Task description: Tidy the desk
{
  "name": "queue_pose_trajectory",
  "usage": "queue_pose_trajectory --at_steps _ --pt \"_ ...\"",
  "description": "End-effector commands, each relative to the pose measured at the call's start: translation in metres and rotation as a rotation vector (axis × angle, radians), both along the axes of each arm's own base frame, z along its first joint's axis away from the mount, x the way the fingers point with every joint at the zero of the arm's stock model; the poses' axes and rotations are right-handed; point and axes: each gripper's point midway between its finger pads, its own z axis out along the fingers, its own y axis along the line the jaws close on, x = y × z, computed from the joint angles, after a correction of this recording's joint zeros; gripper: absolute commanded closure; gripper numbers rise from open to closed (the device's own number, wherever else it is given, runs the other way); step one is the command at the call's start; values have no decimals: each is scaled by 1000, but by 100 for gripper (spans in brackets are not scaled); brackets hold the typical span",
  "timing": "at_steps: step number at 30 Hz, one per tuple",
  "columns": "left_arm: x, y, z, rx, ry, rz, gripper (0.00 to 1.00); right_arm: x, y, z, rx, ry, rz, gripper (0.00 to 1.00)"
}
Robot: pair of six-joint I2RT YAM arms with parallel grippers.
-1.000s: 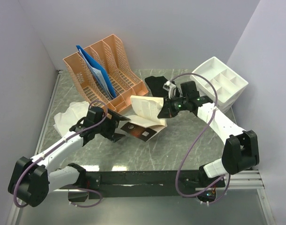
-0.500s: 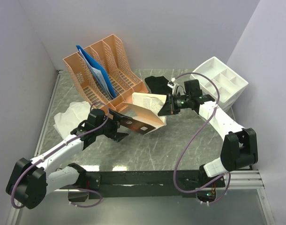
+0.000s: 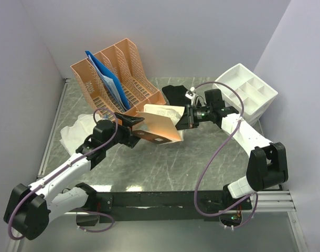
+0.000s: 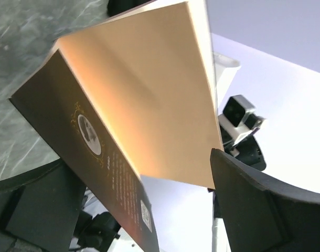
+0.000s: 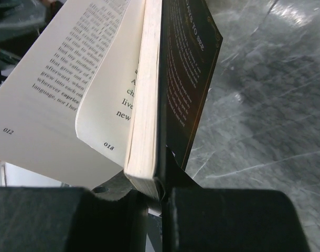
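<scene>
A paperback book (image 3: pixel 161 126) with a dark cover hangs tilted above the grey-green marble desk (image 3: pixel 165 163), some pages fanned open. My right gripper (image 3: pixel 182 119) is shut on its spine corner; in the right wrist view the book (image 5: pixel 149 94) is pinched between the black pads of that gripper (image 5: pixel 157 194). My left gripper (image 3: pixel 132 125) stands open at the book's left edge. In the left wrist view the dark cover and tan side of the book (image 4: pixel 144 100) lie between the wide-apart fingers (image 4: pixel 259 205); whether a finger touches the cover I cannot tell.
An orange file organizer (image 3: pixel 118 79) holding blue folders stands at the back left. A white compartment tray (image 3: pixel 249 94) sits at the back right, a black object (image 3: pixel 176 93) beside it. Crumpled white material (image 3: pixel 76 131) lies at the left. A black rail (image 3: pixel 160 199) runs along the near edge.
The right gripper has lifted the book off the desk and tilted it up. The left gripper has moved up and toward the back, so that its open fingers now straddle the book's left edge.
</scene>
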Motion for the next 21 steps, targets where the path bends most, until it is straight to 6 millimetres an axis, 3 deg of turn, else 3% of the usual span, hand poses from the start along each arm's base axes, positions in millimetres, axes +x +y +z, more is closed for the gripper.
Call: queue_pose_trajectory --at_steps 1,7,10,21 --pt "15 -2 27 -39 -118 36 1 -18 17 24 58 -105 101 100" --pt "22 -8 30 -11 -135 13 1 -45 27 21 -20 -229 232 100" --pt "21 -10 28 -16 -132 1 0 -52 28 20 -82 -388 311 100" --pt "8 -29 11 -18 -92 -139 1 -62 27 23 -223 -785 526 95"
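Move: Between the left hand's wide-open fingers and the right hand hangs the half-open book, its middle about 9 cm to the left hand's right, 2 cm ahead and a touch lower. The tan file rack stands some 21 cm ahead of the left hand, 11 cm to its left and 12 cm below. From the right hand, already pinching the book, the left gripper is about 17 cm left, level with it; the black cloth lies roughly 18 cm straight ahead and 18 cm down. Keeping its pinch on the book's page block and back cover, the right hand draws back about 6 cm and some 2 cm left, bringing the held end nearer the left gripper. Its wrist rolls some 30 degrees, far side rising, while swinging about 20 degrees counter-clockwise. The left hand eases 1 to 2 cm to its right, fingers staying wide open around the book's free end without closing. ##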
